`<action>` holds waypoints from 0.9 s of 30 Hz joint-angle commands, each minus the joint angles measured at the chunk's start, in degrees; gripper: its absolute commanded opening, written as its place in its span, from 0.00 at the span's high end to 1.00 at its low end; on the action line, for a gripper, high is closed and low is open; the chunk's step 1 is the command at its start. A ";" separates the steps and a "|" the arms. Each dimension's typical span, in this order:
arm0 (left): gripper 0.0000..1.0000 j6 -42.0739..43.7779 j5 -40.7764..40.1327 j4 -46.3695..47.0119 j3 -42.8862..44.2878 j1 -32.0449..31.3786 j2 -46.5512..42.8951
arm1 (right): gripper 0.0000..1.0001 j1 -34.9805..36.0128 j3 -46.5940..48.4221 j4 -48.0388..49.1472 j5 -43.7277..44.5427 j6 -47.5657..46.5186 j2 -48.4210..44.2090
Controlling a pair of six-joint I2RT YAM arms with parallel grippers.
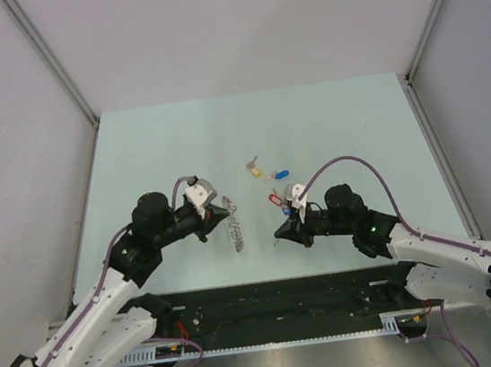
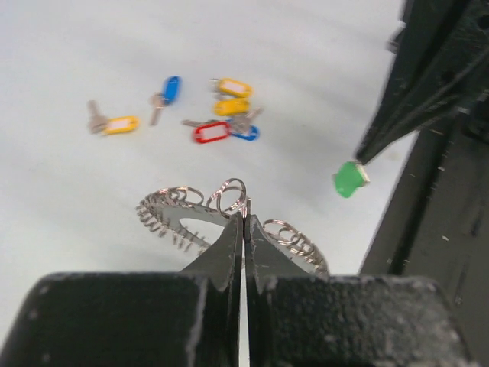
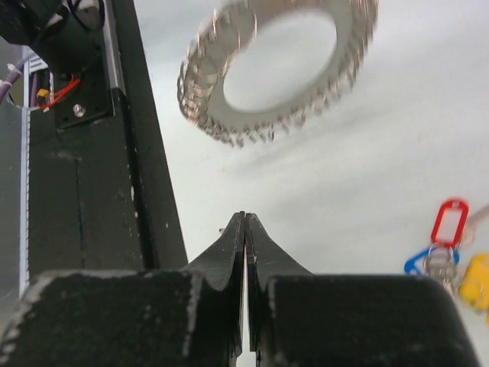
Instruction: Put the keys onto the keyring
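Observation:
The keyring (image 2: 176,205), a silver ring of many small linked loops, is pinched at one loop by my left gripper (image 2: 245,216), which is shut on it. The top view shows the left gripper (image 1: 222,214) with the keyring (image 1: 236,228) beside it. My right gripper (image 1: 280,231) is shut on a key with a green tag (image 2: 350,178), which hangs to the right of the ring. In the right wrist view the right gripper (image 3: 244,216) hides that key, and the keyring (image 3: 348,69) floats ahead. Several loose keys (image 1: 272,180) with red (image 2: 212,132), blue (image 2: 170,88) and yellow (image 2: 121,124) tags lie beyond.
A black rail (image 1: 269,293) runs along the table's near edge, close under both grippers, and shows as a dark bar (image 3: 137,191) to the left in the right wrist view. Grey walls (image 1: 21,131) enclose the pale green table (image 1: 338,126) on three sides.

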 commanded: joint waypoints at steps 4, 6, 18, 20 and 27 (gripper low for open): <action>0.99 -3.09 -17.15 -4.56 -1.00 0.08 -12.05 | 1.00 0.16 5.15 -20.40 6.76 5.90 -1.41; 1.00 -3.09 -19.08 -5.00 -1.88 0.08 -14.59 | 1.00 -0.02 6.39 -23.75 7.65 5.99 1.93; 1.00 -2.82 -24.01 -6.76 -2.85 0.08 -19.17 | 1.00 3.50 10.79 -10.87 10.90 2.47 21.62; 0.99 -3.09 -24.10 -6.85 -2.85 0.08 -19.87 | 1.00 3.50 11.14 -7.51 9.94 1.86 24.52; 1.00 -2.82 -24.80 -7.02 -2.85 0.08 -20.32 | 1.00 4.02 11.14 2.77 8.53 -0.78 29.01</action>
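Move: The right hand, holding the green key, is above bare table: its spot lies about 14 cm below, 1 cm ahead and 1 cm left. From that hand the red-tagged key lies about 17 cm ahead, 1 cm right and 14 cm down; the keyring hangs some 11 cm left, 3 cm ahead, level with it. From the left hand, the green key is about 11 cm right, 4 cm back, 7 cm below. Right lowers the green key about 12 cm towards the table, tipping down; left draws keyring 8 cm left. ##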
